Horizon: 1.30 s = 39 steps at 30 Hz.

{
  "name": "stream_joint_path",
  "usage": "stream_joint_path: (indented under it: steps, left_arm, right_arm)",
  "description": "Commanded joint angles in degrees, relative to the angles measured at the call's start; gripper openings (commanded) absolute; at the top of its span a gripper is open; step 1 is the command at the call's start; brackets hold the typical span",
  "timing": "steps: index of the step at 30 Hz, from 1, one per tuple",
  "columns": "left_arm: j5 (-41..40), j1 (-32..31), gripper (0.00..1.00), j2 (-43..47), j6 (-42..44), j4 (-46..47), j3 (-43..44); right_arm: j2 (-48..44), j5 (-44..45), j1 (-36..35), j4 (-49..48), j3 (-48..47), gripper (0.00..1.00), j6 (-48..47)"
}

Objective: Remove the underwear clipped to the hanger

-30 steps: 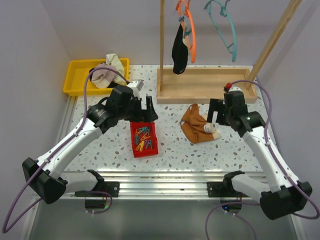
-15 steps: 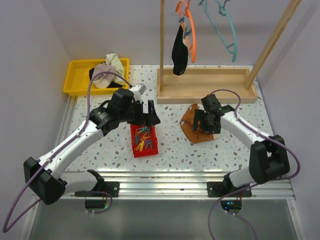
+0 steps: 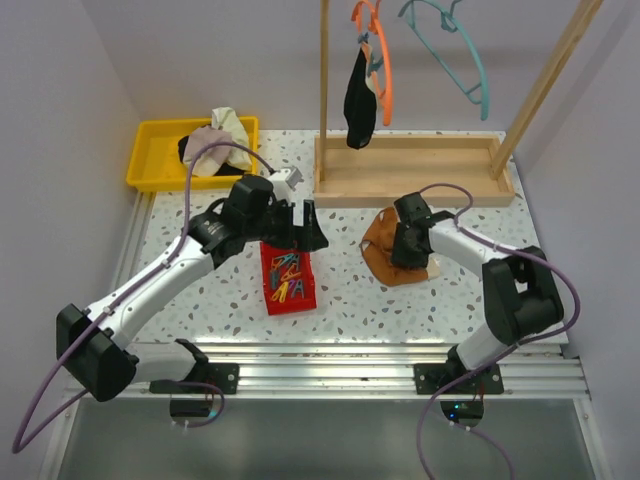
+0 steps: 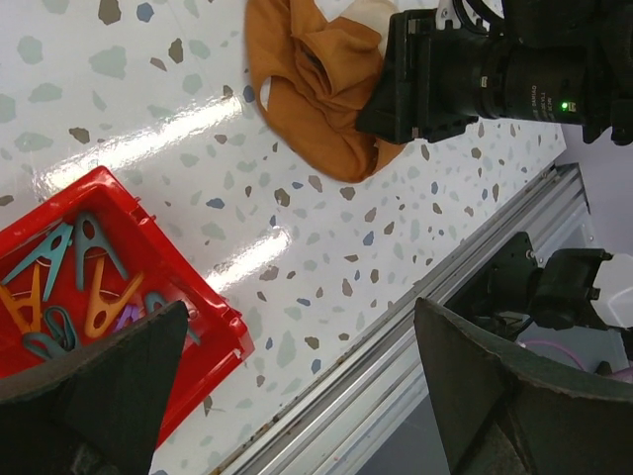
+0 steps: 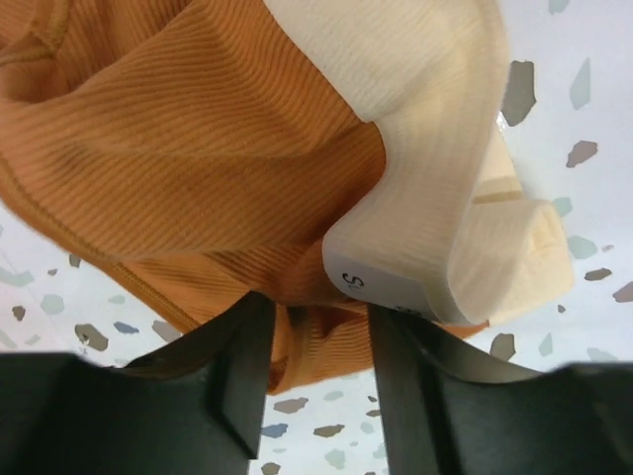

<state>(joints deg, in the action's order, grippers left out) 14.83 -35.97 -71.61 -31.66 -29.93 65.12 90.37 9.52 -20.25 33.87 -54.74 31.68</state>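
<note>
The rust-brown underwear (image 3: 381, 252) with a cream-white band (image 5: 425, 158) lies crumpled on the table right of centre; it also shows in the left wrist view (image 4: 312, 94). My right gripper (image 3: 405, 243) is down on it, its jaws closed on a fold of the orange fabric (image 5: 309, 327). The black underwear (image 3: 358, 100) hangs clipped to the orange hanger (image 3: 385, 85) on the wooden rack. My left gripper (image 3: 300, 226) is open and empty (image 4: 302, 317), above the table by the red bin.
A red bin (image 3: 287, 280) holds several clothespins. A yellow tray (image 3: 150, 155) at the back left holds a pale cloth bundle (image 3: 222, 135). The wooden rack base (image 3: 410, 172) stands at the back. An empty teal hanger (image 3: 468, 65) hangs on the rack.
My right arm has swung left and down onto the rust-brown underwear and its jaws have closed on it. My left gripper has shifted a little right. The teal hanger has swung.
</note>
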Motion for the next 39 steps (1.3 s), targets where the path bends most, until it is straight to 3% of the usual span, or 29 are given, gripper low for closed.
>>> stream_joint_path:
  steps: [1, 2, 4, 6, 12, 16, 20, 23, 33, 39]
  left_arm:
    - [3.0, 0.0, 1.0, -2.8, 2.4, 3.7, 2.5]
    - [3.2, -0.1, 1.0, -3.2, 2.5, 4.1, 2.7]
    - [3.5, -0.2, 1.0, -4.4, 2.9, 4.4, 3.3]
    - [3.7, -0.2, 1.0, -5.3, 3.5, 4.7, 4.0]
    - [4.6, -0.8, 1.0, -9.3, 4.3, 5.8, 7.5]
    - [6.4, -2.2, 1.0, -17.2, 8.4, 5.9, 12.7]
    - [8.2, -6.2, 1.0, -26.0, 16.2, 4.8, 18.8]
    - [9.1, -8.1, 1.0, -31.1, 19.6, 3.7, 22.0]
    - [16.5, -11.6, 1.0, -33.9, 22.3, 10.3, 18.6]
    - [14.8, -14.3, 1.0, -33.1, 24.2, 13.5, 16.2]
  right_arm:
    - [3.4, 0.7, -0.2, -2.4, -2.3, 0.44, 0.5]
    - [4.1, 0.3, -0.1, -2.5, -2.4, 0.32, 0.4]
    - [4.2, -0.6, -0.1, -2.9, -2.2, 0.2, 0.4]
    - [2.7, -0.8, -0.2, -2.1, -2.1, 0.01, 0.2]
    - [-7.3, -6.0, -0.2, 3.1, -4.6, 0.0, -2.2]
    - [-13.5, -10.6, -0.1, 6.8, -6.9, 0.0, -2.5]
    - [-13.6, -15.2, -0.1, 10.8, -9.9, 0.0, -3.1]
    - [-13.8, -12.9, -0.1, 12.6, -11.1, 0.0, -2.5]
    - [-14.6, -13.8, 0.6, 14.0, -14.0, 0.0, -0.5]
    - [-15.1, -21.4, 1.5, 12.2, -14.6, 0.0, 2.8]
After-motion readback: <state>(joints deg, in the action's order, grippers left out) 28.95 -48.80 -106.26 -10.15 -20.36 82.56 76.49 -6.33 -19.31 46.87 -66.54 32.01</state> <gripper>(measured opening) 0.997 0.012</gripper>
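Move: The brown-and-cream underwear lies bunched on the table right under the half-open right fingers, its middle about 3 cm ahead, 1 cm left and 2 cm below. From the wide-open left hand it is some 23 cm to the right, 7 cm ahead and 20 cm lower. The red clothespin box is almost beneath the left hand, about 4 cm left and 1 cm ahead; the wooden tray's middle is around 25 cm beyond the right hand and 2 cm right. Down a last 2 cm, the right hand shuts its fingers on the near part of the underwear, then rises quickly to about 12 cm above where it began, drifting left as the fingertips swing left, and keeps its pinch. The left hand, wide open, sweeps right some 15 cm and down 9, bowing forward and back, turning clockwise about 35 degrees towards the underwear's left side. ##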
